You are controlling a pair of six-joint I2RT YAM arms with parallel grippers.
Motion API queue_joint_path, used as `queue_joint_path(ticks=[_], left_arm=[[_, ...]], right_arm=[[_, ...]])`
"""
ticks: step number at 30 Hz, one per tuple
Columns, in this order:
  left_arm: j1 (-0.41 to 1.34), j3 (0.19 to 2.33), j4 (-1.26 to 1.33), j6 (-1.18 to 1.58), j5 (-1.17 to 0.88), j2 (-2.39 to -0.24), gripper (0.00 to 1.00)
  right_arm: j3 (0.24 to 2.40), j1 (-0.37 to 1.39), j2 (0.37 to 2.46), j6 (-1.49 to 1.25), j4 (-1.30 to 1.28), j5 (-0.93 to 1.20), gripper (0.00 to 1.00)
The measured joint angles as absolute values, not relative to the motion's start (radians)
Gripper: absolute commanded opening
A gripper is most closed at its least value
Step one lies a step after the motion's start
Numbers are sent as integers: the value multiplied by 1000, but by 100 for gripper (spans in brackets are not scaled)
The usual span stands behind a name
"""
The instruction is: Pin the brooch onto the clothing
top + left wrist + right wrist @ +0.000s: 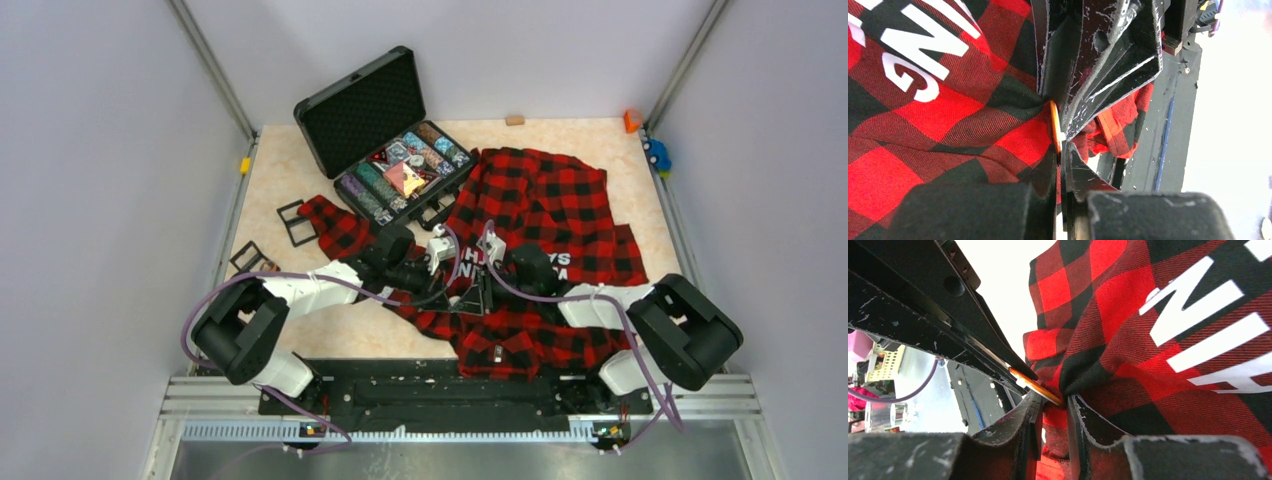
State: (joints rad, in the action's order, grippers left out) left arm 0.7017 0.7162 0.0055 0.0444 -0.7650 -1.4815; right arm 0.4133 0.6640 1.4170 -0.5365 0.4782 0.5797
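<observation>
The clothing (545,200) is a red-and-black checked shirt with white lettering, spread over the table's middle and right, and it fills the left wrist view (948,110) and the right wrist view (1148,365). Both grippers meet tip to tip over its near part. My left gripper (449,308) (1060,160) is shut on the brooch (1054,125), a thin orange disc seen edge-on and pressed against a bunched fold of cloth. My right gripper (487,292) (1054,407) has its jaws closed on that fold, with the brooch (1035,385) touching the cloth just above its tips.
An open black case (390,130) holding several small colourful pieces stands at the back left. Two black square frames (296,222) (248,258) lie on the left of the table. A wooden block (515,120), an orange piece (631,120) and a blue toy (657,155) sit along the back and right edges.
</observation>
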Motion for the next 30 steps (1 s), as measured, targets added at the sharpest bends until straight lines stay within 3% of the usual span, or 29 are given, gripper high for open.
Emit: queue_joint_path(ticks=[3, 9, 13, 19, 22, 30], left_arm=[[702, 716, 26, 46, -751, -1481, 0], [706, 716, 48, 90, -710, -1482, 1], [718, 716, 35, 138, -685, -1488, 28], [720, 713, 31, 201, -624, -1482, 61], [719, 699, 25, 218, -576, -1437, 68], [708, 643, 5, 262, -356, -1189, 76]], right_arm=[[413, 647, 1417, -558, 481, 579, 27], [385, 617, 1391, -563, 504, 575, 54], [360, 600, 1298, -548, 504, 563, 64], [356, 595, 1015, -491, 363, 480, 67], [355, 594, 885, -463, 253, 406, 69], [355, 594, 621, -437, -45, 121, 72]])
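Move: Between the two sets of fingertips stands the brooch, edge-on, about 1 cm to the right of the left hand and 1 cm to the left of the right hand. The white sleeve patch lies some 12 cm left of the left hand and 2 ahead. From the right hand, the THE HING lettering is about 7 cm ahead and 3 right, the buttoned collar about 9 back and 7 right, all roughly 3 cm lower. Easing forward about 1 cm with the brooch, both hands then let go, the right fingers first: they open from their cloth-and-brooch pinch and rise some 8 cm, then sweep about 10 cm right, away from it. The left fingers, shut on the brooch, dip slightly, open wide and back off up, forward and left, about 5 cm up from the dip. Both hands swing about 25 degrees, their fingertips turning more forward. ##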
